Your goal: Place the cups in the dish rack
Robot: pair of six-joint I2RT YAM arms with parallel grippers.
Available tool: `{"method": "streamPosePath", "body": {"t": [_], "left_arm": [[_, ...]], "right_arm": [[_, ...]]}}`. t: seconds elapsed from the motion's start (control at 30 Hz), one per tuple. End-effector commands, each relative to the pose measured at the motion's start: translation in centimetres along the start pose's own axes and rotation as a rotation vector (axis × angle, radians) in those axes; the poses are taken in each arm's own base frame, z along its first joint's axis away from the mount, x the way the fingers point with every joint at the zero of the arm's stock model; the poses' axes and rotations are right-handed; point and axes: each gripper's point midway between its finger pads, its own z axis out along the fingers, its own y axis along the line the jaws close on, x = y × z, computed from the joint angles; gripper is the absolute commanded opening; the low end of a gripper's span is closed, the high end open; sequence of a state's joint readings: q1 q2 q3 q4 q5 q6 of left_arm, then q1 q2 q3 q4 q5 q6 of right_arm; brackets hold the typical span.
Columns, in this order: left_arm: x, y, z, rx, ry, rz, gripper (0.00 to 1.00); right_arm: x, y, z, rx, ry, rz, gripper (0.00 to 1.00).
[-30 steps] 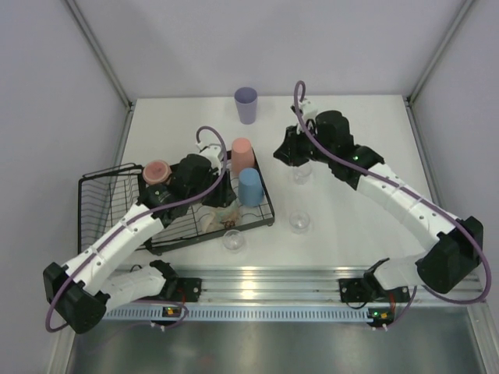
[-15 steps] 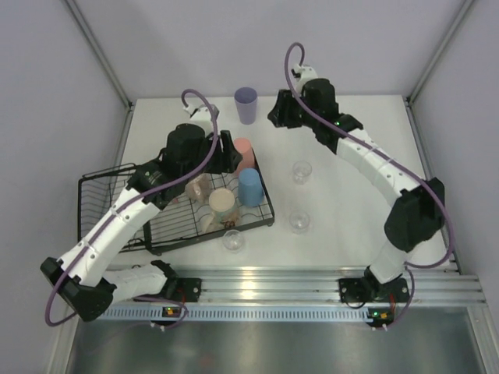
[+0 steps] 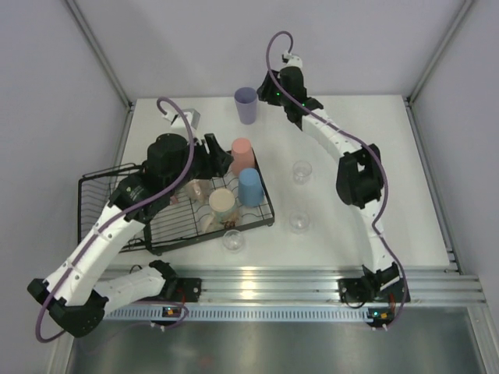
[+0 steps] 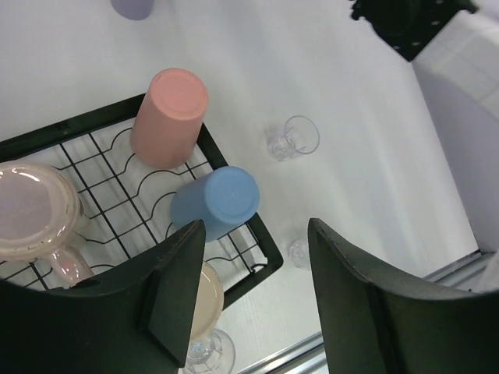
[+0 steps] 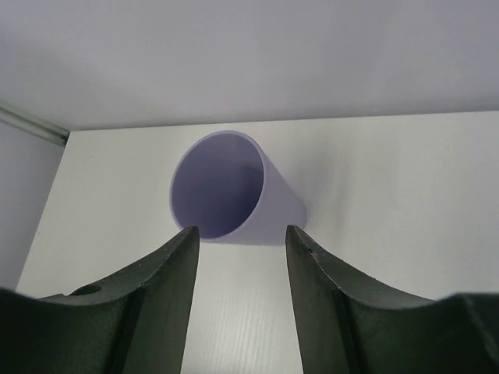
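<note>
The lavender tumbler (image 3: 245, 104) stands upright at the far table edge. My right gripper (image 3: 270, 97) is open just right of it, and in the right wrist view the tumbler (image 5: 234, 191) lies just beyond the open gripper (image 5: 242, 234). The black dish rack (image 3: 93, 183) holds the salmon tumbler (image 3: 242, 149), blue tumbler (image 3: 249, 187), cream mug (image 3: 222, 202) and pink mug (image 3: 198, 188). My left gripper (image 3: 219, 159) hovers open and empty above the rack (image 4: 271, 246); its wrist view shows the salmon (image 4: 170, 117) and blue (image 4: 217, 201) tumblers beyond its open gripper (image 4: 253, 234).
Three clear glasses stand on the table: one right of the rack (image 3: 302, 171), one nearer (image 3: 299, 222), and one at the rack's front corner (image 3: 233, 240). Walls close the table at the back and sides. The right arm spans the table's right half.
My right arm has swung from the clear glass at mid-table to the far edge beside the lavender tumbler. My left gripper has risen and drawn back from the rack, leaving the mugs in it.
</note>
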State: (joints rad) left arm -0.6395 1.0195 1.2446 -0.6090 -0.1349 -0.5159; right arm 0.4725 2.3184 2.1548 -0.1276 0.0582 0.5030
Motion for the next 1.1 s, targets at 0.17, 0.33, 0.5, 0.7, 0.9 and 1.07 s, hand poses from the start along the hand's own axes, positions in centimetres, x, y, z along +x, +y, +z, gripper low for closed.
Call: {"method": "streamPosePath", "body": {"t": [0.17,0.33,0.5,0.7,0.9,1.07], "left_arm": [[0.5,-0.7,-1.2,0.064,-0.003,-0.029,0.61],[1.1,-0.4,-1.4,0.066,0.003,-0.024,0.61],[1.6,0.3,-1.6,0.047,-0.001,-0.016,0.61],[1.8,0.8,-1.9,0.037,-0.011,-0.012,0.61],[1.5,0.8,-2.4,0.040,-0.027,-0.012,0.61],[1.7,1.1,-2.5,0.034,-0.030,-0.023,0.61]], "right_arm": [[-3.0,1.6,3.5,-0.065,-0.202,0.118,0.49],[-1.0,0.7,5.2,-0.055,-0.194,0.136,0.49],[-0.2,1.0,6.3,-0.079,-0.191,0.132,0.48],[1.2,0.4,6.5,-0.044,-0.151,0.105,0.42],[3.3,0.5,6.0,-0.063,-0.045,0.053,0.29],[4.7,-0.4,5.4,-0.032,0.013,0.023,0.25]]}}
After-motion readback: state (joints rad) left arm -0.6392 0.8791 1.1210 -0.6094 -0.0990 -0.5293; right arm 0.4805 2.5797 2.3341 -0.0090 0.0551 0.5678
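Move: The purple cup, upright on the table, has its middle about 5 cm ahead of the right hand, 7 cm to its left and some 11 cm below. The pink cup at the rack's far right corner stands roughly 18 cm behind the hand and 7 cm to its left; the farther clear glass is some 22 cm behind and 15 cm to its right, both about 13 cm lower. From the left hand, the purple cup is about 35 cm ahead, 6 cm right and 20 cm lower. The right hand sinks some 6 cm while reaching about 5 cm forward and a little left, bringing its part-open fingers astride the purple cup's near right rim, left finger inside the mouth and right finger outside. There it closes them to about half their earlier gap to pinch the wall, easing slightly left and back, while the empty, still open left hand draws back about 3 cm over the rack. ##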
